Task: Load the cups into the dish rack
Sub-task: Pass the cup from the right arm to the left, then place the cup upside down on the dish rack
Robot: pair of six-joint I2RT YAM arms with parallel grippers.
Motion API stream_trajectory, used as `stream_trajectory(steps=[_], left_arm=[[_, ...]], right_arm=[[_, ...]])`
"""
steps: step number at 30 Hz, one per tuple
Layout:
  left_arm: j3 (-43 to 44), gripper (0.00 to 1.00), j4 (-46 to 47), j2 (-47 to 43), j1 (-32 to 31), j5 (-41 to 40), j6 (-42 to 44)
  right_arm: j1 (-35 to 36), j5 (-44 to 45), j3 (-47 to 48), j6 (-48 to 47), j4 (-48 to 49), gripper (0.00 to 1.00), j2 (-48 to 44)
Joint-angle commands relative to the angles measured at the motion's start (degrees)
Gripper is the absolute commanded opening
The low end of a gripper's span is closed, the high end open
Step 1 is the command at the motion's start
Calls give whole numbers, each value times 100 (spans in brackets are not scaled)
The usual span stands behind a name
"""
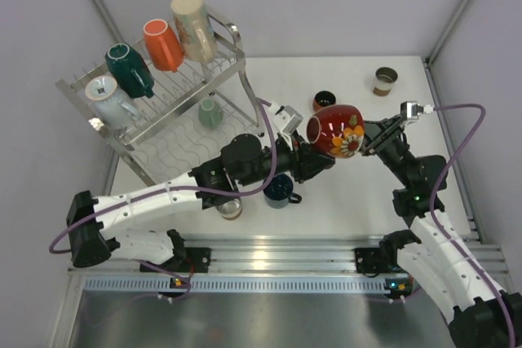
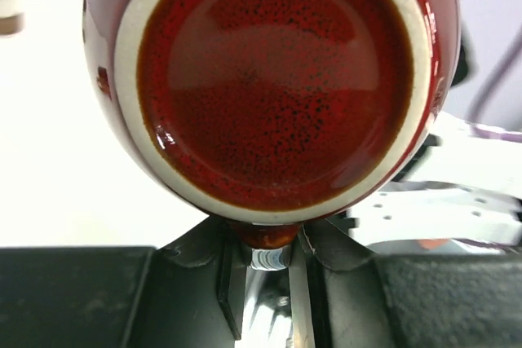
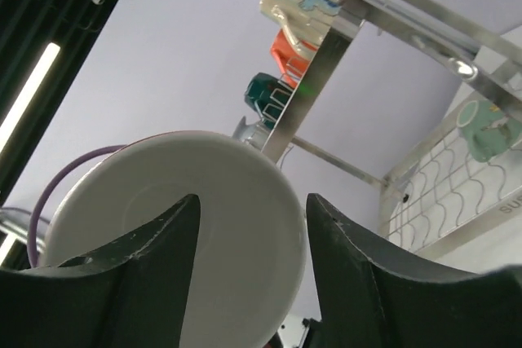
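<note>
A red cup (image 1: 336,129) with painted flowers hangs in the air above the table's middle, lying on its side. My left gripper (image 2: 266,244) is shut on its handle, and the cup's glazed underside (image 2: 273,79) fills that view. My right gripper (image 3: 249,230) is open at the cup's mouth, one finger (image 3: 151,254) inside the white interior (image 3: 228,201) and the other outside the rim. In the dish rack (image 1: 235,37) at the back left, teal (image 1: 130,69), orange (image 1: 163,44), beige (image 1: 194,26) and pale blue (image 1: 110,99) cups sit on the upper tier. A mint cup (image 1: 210,112) is below.
On the table stand a navy cup (image 1: 280,189), a dark cup (image 1: 324,101), a small brown cup (image 1: 385,81) at the back right and a glass (image 1: 231,208) under my left arm. The rack's steel post (image 3: 314,87) shows in the right wrist view.
</note>
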Motion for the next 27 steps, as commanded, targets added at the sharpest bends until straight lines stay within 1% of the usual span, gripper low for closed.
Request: stream_trajectory(steps=[1, 2, 3, 4, 5, 6, 7, 8, 9, 10, 11, 13, 14, 15, 16, 19, 20, 22, 23, 27], left_arm=[[63, 0, 5, -609, 59, -926, 460], [72, 0, -154, -661, 59, -1188, 495], [90, 0, -599, -723, 59, -1330, 539], [98, 0, -821, -784, 59, -1505, 618], [90, 0, -1023, -811, 59, -1655, 654], [64, 0, -1243, -855, 59, -2022, 671], [2, 0, -1558, -951, 59, -2208, 680], [-24, 0, -1805, -987, 59, -2376, 672], [-33, 0, -1947, -1004, 59, -2725, 671], [-51, 0, -2296, -1031, 59, -2877, 654], [-60, 0, -2439, -1031, 59, -3052, 628], [-121, 0, -2859, -1066, 59, -3536, 479], [-139, 0, -3001, -1066, 59, -3720, 400], [-139, 0, -3238, -1057, 68, -3948, 147], [-139, 0, -3423, -1031, 68, -4412, 75], [-130, 0, -3951, -847, 164, -4854, -58], [-121, 0, -4170, -716, 277, -4891, -110], [-121, 0, -4320, -601, 453, -4839, -373], [-121, 0, -4382, -539, 672, -4716, -479], [-174, 0, -4610, -372, 1051, -4636, -1049]], right_arm=[[-105, 274, 140, -516, -827, 56, -370], [-166, 344, 175, -744, -1093, 60, -441], [-193, 397, 245, -868, -1365, 68, -511], [-237, 562, 280, -1086, -1994, 72, -677], [-263, 651, 307, -1184, -2244, 76, -757], [-272, 739, 350, -1264, -2490, 81, -845], [-290, 810, 377, -1334, -2823, 84, -985], [-325, 967, 403, -1457, -3018, 90, -1056], [-334, 1047, 482, -1519, -3168, 92, -1118], [-360, 1187, 526, -1615, -3291, 94, -1214], [-369, 1240, 570, -1668, -3484, 96, -1267], [-378, 1372, 746, -1826, -3687, 99, -1355], [-378, 1408, 807, -1888, -3792, 99, -1373], [-369, 1443, 930, -1941, -3994, 99, -1399], [-369, 1460, 974, -2011, -4065, 99, -1443], [-369, 1557, 1063, -2064, -4145, 99, -1549], [-378, 1549, 1071, -2073, -4145, 99, -1567], [-369, 1549, 1089, -2108, -4145, 99, -1610], [-369, 1557, 1115, -2126, -4302, 99, -1619], [-369, 1601, 1317, -2353, -4548, 99, -1689]])
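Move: The red flowered cup is already in the left fingers by its handle, its middle about 5 cm ahead of them. It is bound for the rack's lower tier, roughly 35 cm left, 20 ahead and 30 below; the green cup there is some 30 left and 25 ahead. Near the table top, the blue cup is about 10 left and 3 ahead, the metal cup 25 left and level. From the right hand the red cup lies 5 cm left, 2 back. The red flowered cup, still pinched by its handle, is carried by the left hand away from the right one: some 19 cm left, 16 down and 10 forward towards the rack's lower tier, the wrist swinging counter-clockwise until its fingers point forward and down. The right hand, already half open, spreads wide and clears the cup, going about 5 cm right, dipping then partly rising, and turning clockwise. ##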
